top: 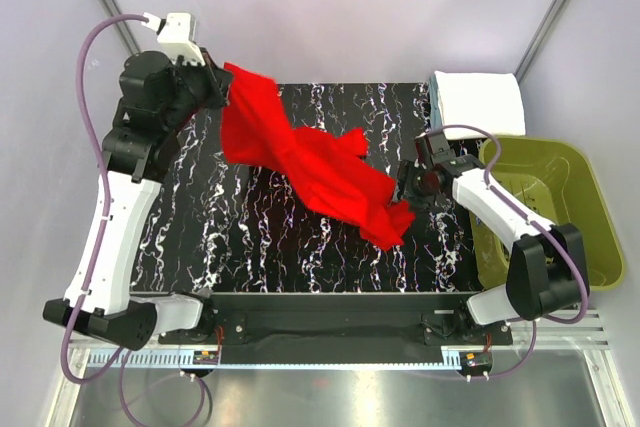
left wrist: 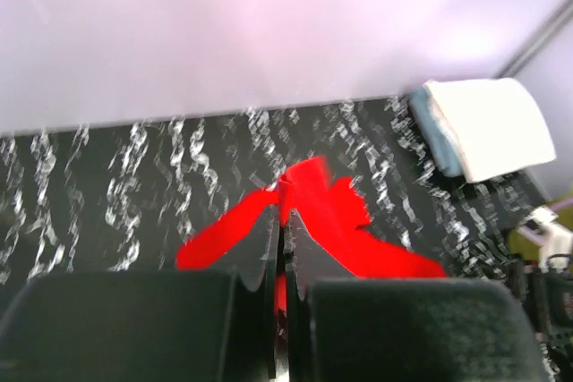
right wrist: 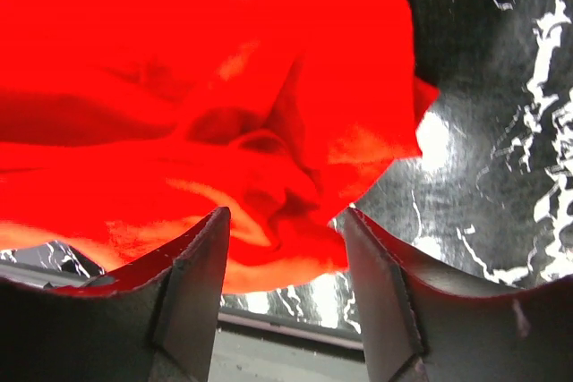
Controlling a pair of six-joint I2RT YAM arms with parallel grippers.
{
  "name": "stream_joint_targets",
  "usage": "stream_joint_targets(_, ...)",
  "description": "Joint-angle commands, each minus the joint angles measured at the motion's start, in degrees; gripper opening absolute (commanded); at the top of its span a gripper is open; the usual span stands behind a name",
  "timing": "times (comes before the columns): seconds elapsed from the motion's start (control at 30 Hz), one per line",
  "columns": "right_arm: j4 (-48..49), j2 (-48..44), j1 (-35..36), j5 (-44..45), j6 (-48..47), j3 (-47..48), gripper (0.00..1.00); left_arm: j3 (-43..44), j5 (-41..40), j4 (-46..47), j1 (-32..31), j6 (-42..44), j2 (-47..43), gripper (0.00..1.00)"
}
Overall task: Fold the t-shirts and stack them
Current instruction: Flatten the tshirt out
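A bright red t-shirt [top: 310, 167] stretches in a twisted band across the black marbled table [top: 250, 237], from the back left down to the middle right. My left gripper [top: 222, 85] is shut on its upper corner, and red cloth [left wrist: 313, 212] shows pinched between the fingers [left wrist: 269, 310]. My right gripper [top: 408, 187] stands open just right of the shirt's low end [right wrist: 269, 131]; the bunched cloth lies ahead of its fingers [right wrist: 192, 266], not between them. A folded white shirt on a pale blue one [top: 478, 99] lies at the back right corner, seen again as a folded stack [left wrist: 488, 127].
An olive-green plastic basket [top: 590, 197] stands off the table's right edge, beside my right arm. The table's front rail [top: 330, 302] runs along the near side. Pale walls close in the back and sides.
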Motion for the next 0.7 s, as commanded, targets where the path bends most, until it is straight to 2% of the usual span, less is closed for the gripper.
stream_joint_targets(0.0,4.2,0.4,0.0,-0.1,-0.1,-1.6,0.59,-1.7,-8.2,-3.3,0.8,-0.6,1.2,0.0)
stream_joint_targets(0.1,5.4,0.7,0.0,-1.1,0.6,-3.1,0.56,-0.7,-16.4,-6.3,1.9,0.0,1.4,0.0)
stream_joint_targets(0.27,6.4,0.2,2.4,-2.9,0.5,-5.1,0.56,1.7,-24.1,-9.6,5.5,0.4,1.5,0.0)
stream_joint_targets(0.43,7.4,-2.9,6.9,-3.1,0.4,-7.3,0.58,1.2,-23.8,-11.1,9.5,-0.4,2.1,0.0)
stream_joint_targets(0.67,14.4,-3.7,8.2,-7.6,-0.3,-12.2,0.6,1.3,-20.0,-10.7,14.6,-1.3,2.2,0.0)
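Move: Off to the left hand's left, about 15 cm, 5 cm back and some 42 cm below, lies the bare left side of the table to which it takes its held t-shirt corner; the shirt's middle lies about 21 cm right and 42 cm below. From the open right hand, the shirt's near right corner is about 6 cm back, 2 cm left and 7 cm below, the shirt's loose sleeve some 16 cm ahead and 12 cm left, the green bin about 33 cm right and 3 cm back. Drawing the pinched t-shirt corner out, the left hand travels about 15 cm left and sinks some 7 cm, mostly early on, its fingers still shut while they turn counter-clockwise and tip down a little. The right hand, fingers staying open, first sinks, then slides back and left, about 5 cm back in all, following down towards the shirt's near right corner; touch can't be seen. ##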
